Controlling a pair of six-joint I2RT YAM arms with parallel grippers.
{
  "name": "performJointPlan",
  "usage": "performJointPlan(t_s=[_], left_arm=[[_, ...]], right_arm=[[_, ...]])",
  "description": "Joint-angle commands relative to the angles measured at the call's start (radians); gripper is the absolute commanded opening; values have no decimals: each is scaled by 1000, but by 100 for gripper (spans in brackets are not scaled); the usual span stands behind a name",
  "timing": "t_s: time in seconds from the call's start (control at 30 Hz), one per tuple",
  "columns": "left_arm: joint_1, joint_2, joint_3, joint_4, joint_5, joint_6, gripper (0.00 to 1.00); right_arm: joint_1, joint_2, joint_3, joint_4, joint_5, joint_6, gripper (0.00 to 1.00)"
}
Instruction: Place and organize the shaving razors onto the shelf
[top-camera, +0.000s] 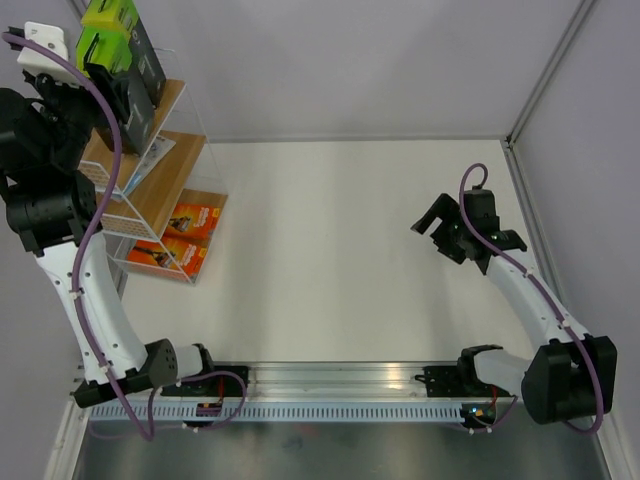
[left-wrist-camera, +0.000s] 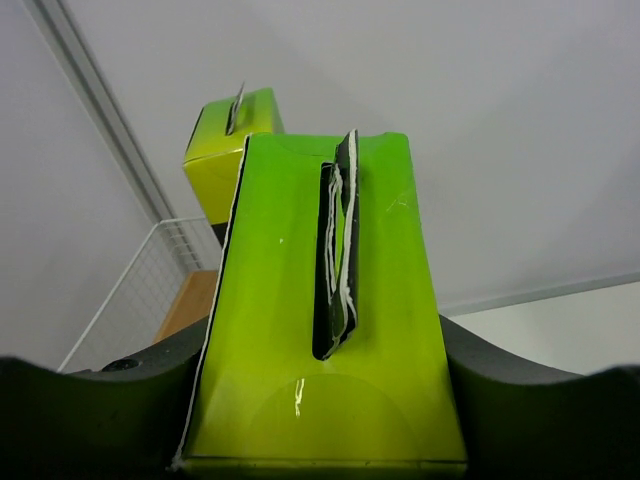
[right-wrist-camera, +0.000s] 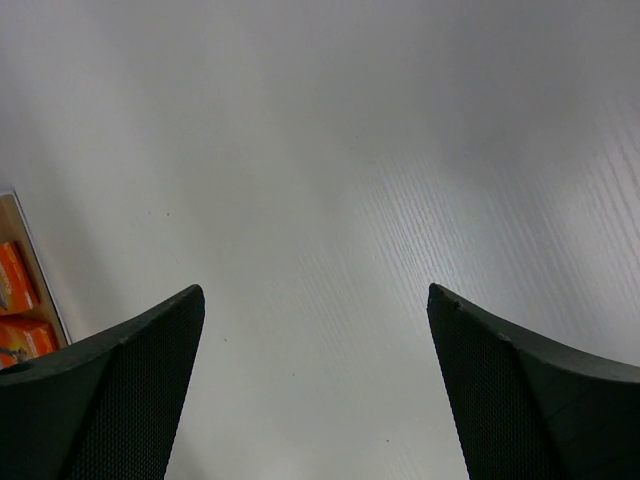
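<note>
My left gripper (top-camera: 100, 64) is shut on a black razor box with a lime-green top (left-wrist-camera: 320, 330), held high over the shelf (top-camera: 170, 185) at the far left. Its fingers (left-wrist-camera: 540, 400) press both sides of the green top. A second black and lime-green box (left-wrist-camera: 225, 140) stands just behind it on the top board. Two orange boxes (top-camera: 195, 220) (top-camera: 168, 257) lie side by side on the lowest board. A flat white-blue pack (top-camera: 152, 158) rests on the middle board. My right gripper (top-camera: 445, 225) hangs open over the bare table on the right, holding nothing.
The shelf's white wire frame (left-wrist-camera: 130, 290) runs along the left wall. The right wrist view catches the orange boxes (right-wrist-camera: 15, 285) at its left edge. A corner post (top-camera: 545, 80) and the grey side wall stand close behind the right arm.
</note>
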Motion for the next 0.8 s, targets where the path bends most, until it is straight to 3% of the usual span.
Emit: performJointPlan(t_s=[0.0, 0.37, 0.47, 0.77], left_arm=[[54, -27, -16, 91, 11, -20, 37], [263, 28, -19, 146, 221, -161, 37], [282, 56, -12, 148, 300, -196, 37], [297, 102, 12, 133, 321, -176, 38]], right_arm=[[2, 32, 8, 1, 24, -33, 98], [42, 127, 103, 3, 22, -65, 98], [42, 138, 123, -10, 33, -68, 98], [42, 158, 135, -20, 37, -56, 98]])
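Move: Below and to the left of the left hand, which already holds a green-and-black razor box upright, lies its spot on the top shelf: about 7 cm left, 3 cm ahead and 14 cm down. The other razor box stands on that shelf some 10 cm ahead, 1 cm right, its middle 7 cm below the hand. A white packet lies on the shelf below, roughly 3 cm ahead, 2 cm left and 28 cm down. From the right hand the spot is about 60 cm left, 3 cm ahead and 30 cm up. Carrying the pinched razor box left over the near part of the top shelf, the left hand travels about 6 cm, sinking some 3 cm and easing forward 2 cm late on, then all but stops. The wrist tips forward about 5 degrees and rolls its left side down a little more; the fingers keep their hold. The empty right hand dips 2 cm, then drifts forward 2 cm, still open. ##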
